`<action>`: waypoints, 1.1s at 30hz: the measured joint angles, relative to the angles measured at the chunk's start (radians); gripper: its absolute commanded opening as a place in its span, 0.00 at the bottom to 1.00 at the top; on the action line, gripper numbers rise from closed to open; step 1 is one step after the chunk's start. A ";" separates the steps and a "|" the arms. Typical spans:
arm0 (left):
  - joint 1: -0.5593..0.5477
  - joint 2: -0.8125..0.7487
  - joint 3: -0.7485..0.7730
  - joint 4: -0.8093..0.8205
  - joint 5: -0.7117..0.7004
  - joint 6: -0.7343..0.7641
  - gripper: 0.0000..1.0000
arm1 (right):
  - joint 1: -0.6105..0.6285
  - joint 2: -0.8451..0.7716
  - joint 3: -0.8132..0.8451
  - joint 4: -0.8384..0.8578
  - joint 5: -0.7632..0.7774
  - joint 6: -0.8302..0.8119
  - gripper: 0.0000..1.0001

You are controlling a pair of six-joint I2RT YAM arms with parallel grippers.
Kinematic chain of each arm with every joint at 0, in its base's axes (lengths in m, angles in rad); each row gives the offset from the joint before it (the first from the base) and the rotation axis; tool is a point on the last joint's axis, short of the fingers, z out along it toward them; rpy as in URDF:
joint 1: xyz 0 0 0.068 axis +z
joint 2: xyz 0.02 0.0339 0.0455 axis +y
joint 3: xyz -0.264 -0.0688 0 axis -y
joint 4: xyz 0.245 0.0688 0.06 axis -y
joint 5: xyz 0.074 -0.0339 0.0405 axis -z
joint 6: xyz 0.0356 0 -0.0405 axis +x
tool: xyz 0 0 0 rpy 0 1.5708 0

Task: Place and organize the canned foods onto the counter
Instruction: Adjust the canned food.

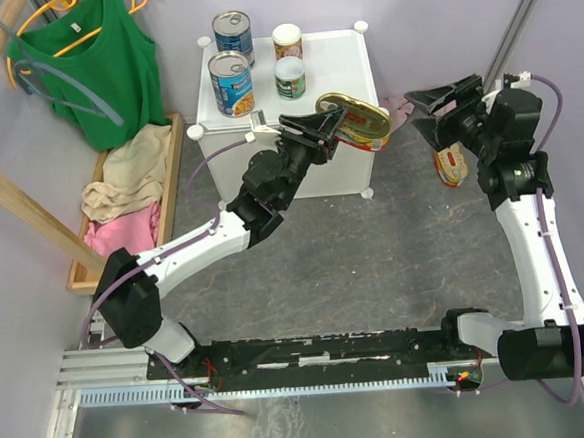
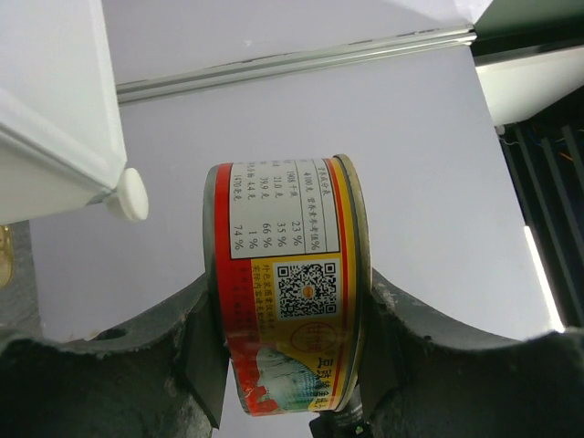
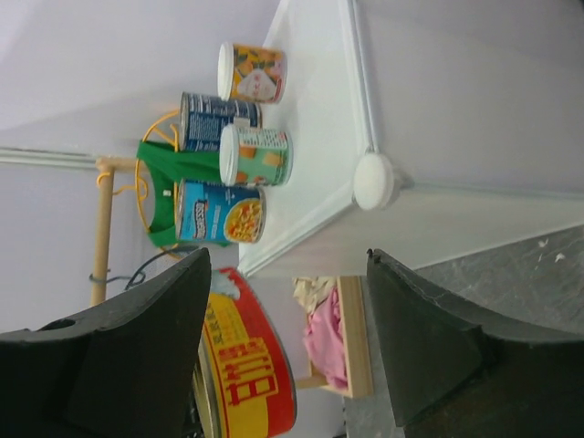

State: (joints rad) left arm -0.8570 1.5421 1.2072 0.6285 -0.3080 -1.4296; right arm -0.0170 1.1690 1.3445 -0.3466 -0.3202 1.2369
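The white counter [image 1: 335, 51] carries two tall blue-labelled cans [image 1: 232, 33] [image 1: 231, 83] and two small white-topped cans [image 1: 288, 41] [image 1: 290, 77]. My left gripper [image 1: 337, 124] is shut on a flat oval gold tin with a red label [image 1: 357, 117], held in the air over the counter's front right corner. In the left wrist view the tin [image 2: 287, 274] stands on edge between both fingers, next to a corner knob [image 2: 132, 194]. My right gripper [image 1: 427, 109] hangs open and holds nothing, just right of the counter. Another oval tin [image 1: 453, 165] lies on the floor under the right arm, partly hidden.
A wooden tray [image 1: 172, 157] of cream and pink clothes lies left of the counter. A green top [image 1: 101, 62] hangs on an orange hanger behind it. Wooden poles [image 1: 20, 203] slant across the left side. The right wrist view shows the counter's near knob [image 3: 374, 181].
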 measured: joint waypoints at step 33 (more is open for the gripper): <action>-0.003 0.094 0.090 -0.055 -0.031 0.000 0.03 | 0.055 -0.174 -0.251 0.138 -0.199 0.139 0.80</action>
State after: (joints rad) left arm -0.8600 1.6363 1.2972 0.5739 -0.3389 -1.4296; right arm 0.0380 0.9947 1.0931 -0.2081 -0.5190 1.3758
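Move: The oval fish can, already in the left hand's fingers, has its middle about 4 cm right and 1 cm ahead of that hand, roughly level. From the empty right hand it lies some 13 cm left and 3 cm back, about level. The counter's front right knob is about 6 cm ahead and 6 cm left of the right hand, 9 cm lower; the green-label can stands some 14 cm ahead, 23 cm left, 5 cm lower. Back and to its left, the right hand closes in on the free end of the oval fish can: about 6 cm back and 5 cm left, drawing back mostly first, then edging left and slightly down, turning some 15 degrees counter-clockwise with fingers kept wide open. The left hand keeps its grip and brings the can about 2 cm forward and 2 cm right towards it, sinking slightly. ##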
